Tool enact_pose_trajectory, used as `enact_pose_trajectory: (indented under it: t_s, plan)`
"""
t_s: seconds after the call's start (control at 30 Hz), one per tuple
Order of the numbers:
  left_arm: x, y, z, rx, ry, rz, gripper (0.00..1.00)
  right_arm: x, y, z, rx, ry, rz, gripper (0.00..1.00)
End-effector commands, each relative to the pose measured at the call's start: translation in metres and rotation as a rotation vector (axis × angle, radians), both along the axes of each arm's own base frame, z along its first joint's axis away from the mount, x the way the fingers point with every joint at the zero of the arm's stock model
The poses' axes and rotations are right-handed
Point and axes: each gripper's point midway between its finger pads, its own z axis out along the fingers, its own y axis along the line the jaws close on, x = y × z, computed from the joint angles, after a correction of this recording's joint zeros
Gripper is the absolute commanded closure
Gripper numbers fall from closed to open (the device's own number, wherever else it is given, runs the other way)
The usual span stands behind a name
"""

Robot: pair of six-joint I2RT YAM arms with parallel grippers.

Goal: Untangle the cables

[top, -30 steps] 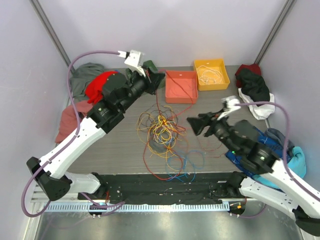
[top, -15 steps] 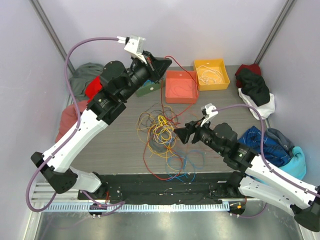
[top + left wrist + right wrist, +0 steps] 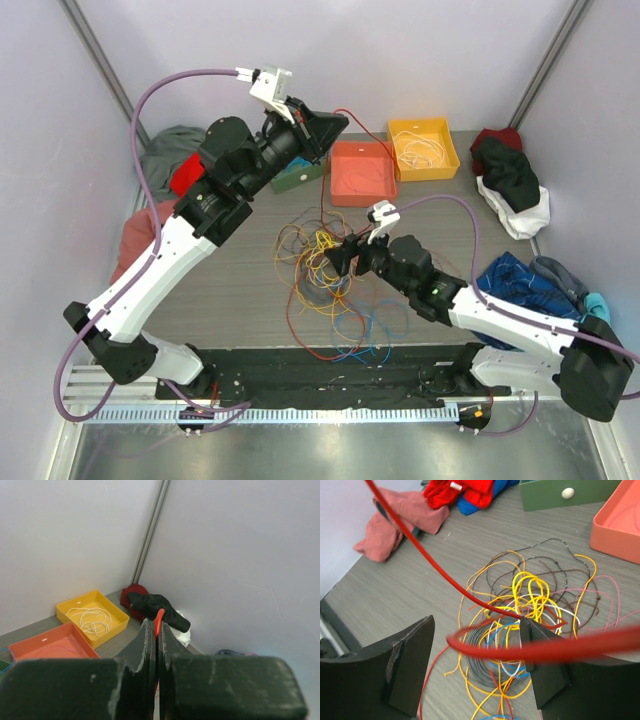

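The cables (image 3: pixel 322 262) lie in a tangled heap of yellow, orange, brown, blue, white and red wires at the table's middle, also in the right wrist view (image 3: pixel 530 605). My left gripper (image 3: pixel 335 122) is raised high at the back, shut on a red cable (image 3: pixel 158 621) that runs from its fingertips down to the heap (image 3: pixel 322 195). My right gripper (image 3: pixel 338 258) is open and low, right at the heap's right side. In its wrist view (image 3: pixel 477 645) a blurred red cable loop (image 3: pixel 520 647) hangs across the gap between its fingers.
An orange tray (image 3: pixel 363 172) and a yellow tray (image 3: pixel 424 148) holding a white cable stand at the back. A green box (image 3: pixel 297 178) is below the left gripper. Clothes lie at back left (image 3: pixel 175 160), left (image 3: pixel 140 235) and right (image 3: pixel 510 175), (image 3: pixel 530 280).
My right gripper has moved left from the table's right side up to the heap. My left gripper has risen and lifted the red cable higher.
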Motion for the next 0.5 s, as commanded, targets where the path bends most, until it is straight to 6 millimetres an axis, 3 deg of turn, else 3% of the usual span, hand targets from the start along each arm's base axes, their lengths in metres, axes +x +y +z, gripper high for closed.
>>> enact_pose_trajectory:
  t_s: [0.0, 0.07, 0.13, 0.17, 0.2, 0.23, 0.33, 0.43, 0.47]
  plan:
    - [-0.010, 0.005, 0.023, -0.048, -0.040, -0.026, 1.00, 0.024, -0.002, 0.037, 0.137, -0.144, -0.117, 0.24]
    - [-0.011, 0.005, 0.023, -0.051, -0.035, -0.031, 1.00, 0.028, -0.001, 0.049, 0.220, -0.180, -0.136, 0.25]
    - [-0.011, 0.004, 0.022, -0.053, -0.033, -0.033, 1.00, 0.033, -0.003, 0.037, 0.245, -0.172, -0.172, 0.28]
    - [-0.011, 0.004, 0.021, -0.053, -0.032, -0.033, 1.00, 0.034, -0.003, 0.050, 0.324, -0.202, -0.180, 0.29]
    - [-0.012, 0.005, 0.021, -0.055, -0.031, -0.032, 1.00, 0.035, -0.005, 0.044, 0.337, -0.200, -0.192, 0.31]
    - [-0.012, 0.005, 0.021, -0.056, -0.032, -0.032, 1.00, 0.039, -0.004, 0.036, 0.340, -0.188, -0.206, 0.44]
    - [-0.014, 0.010, 0.019, -0.049, -0.036, -0.018, 1.00, 0.035, -0.005, 0.041, 0.426, -0.184, -0.203, 0.78]
    - [-0.012, 0.018, 0.013, -0.029, -0.040, 0.023, 1.00, 0.026, -0.011, 0.055, 0.462, -0.198, -0.199, 0.99]
    - [-0.011, 0.020, 0.010, -0.023, -0.040, 0.035, 1.00, 0.021, -0.017, 0.062, 0.452, -0.196, -0.203, 0.99]
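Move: The nearest stretch of the hanging red cable is about 3 cm ahead of the open right hand, straight on and 1 cm lower. From the left hand, which still holds this cable high up, that stretch lies some 32 cm below and 3 cm back. On the table, roughly 19 cm below the right hand, the yellow cable bundle sits about 6 cm ahead and 2 cm left, the blue cable about 10 cm back and 8 cm right. Forward goes the right hand by about 3 cm, over the yellow bundle and onto the hanging red cable, dipping slightly at the end. The wrist rolls its left side up some 15 degrees and swings about 10 degrees clockwise as the wide-open fingers shut almost fully, pinching the red cable. The left hand stays high, keeping its own pinch on the cable. ##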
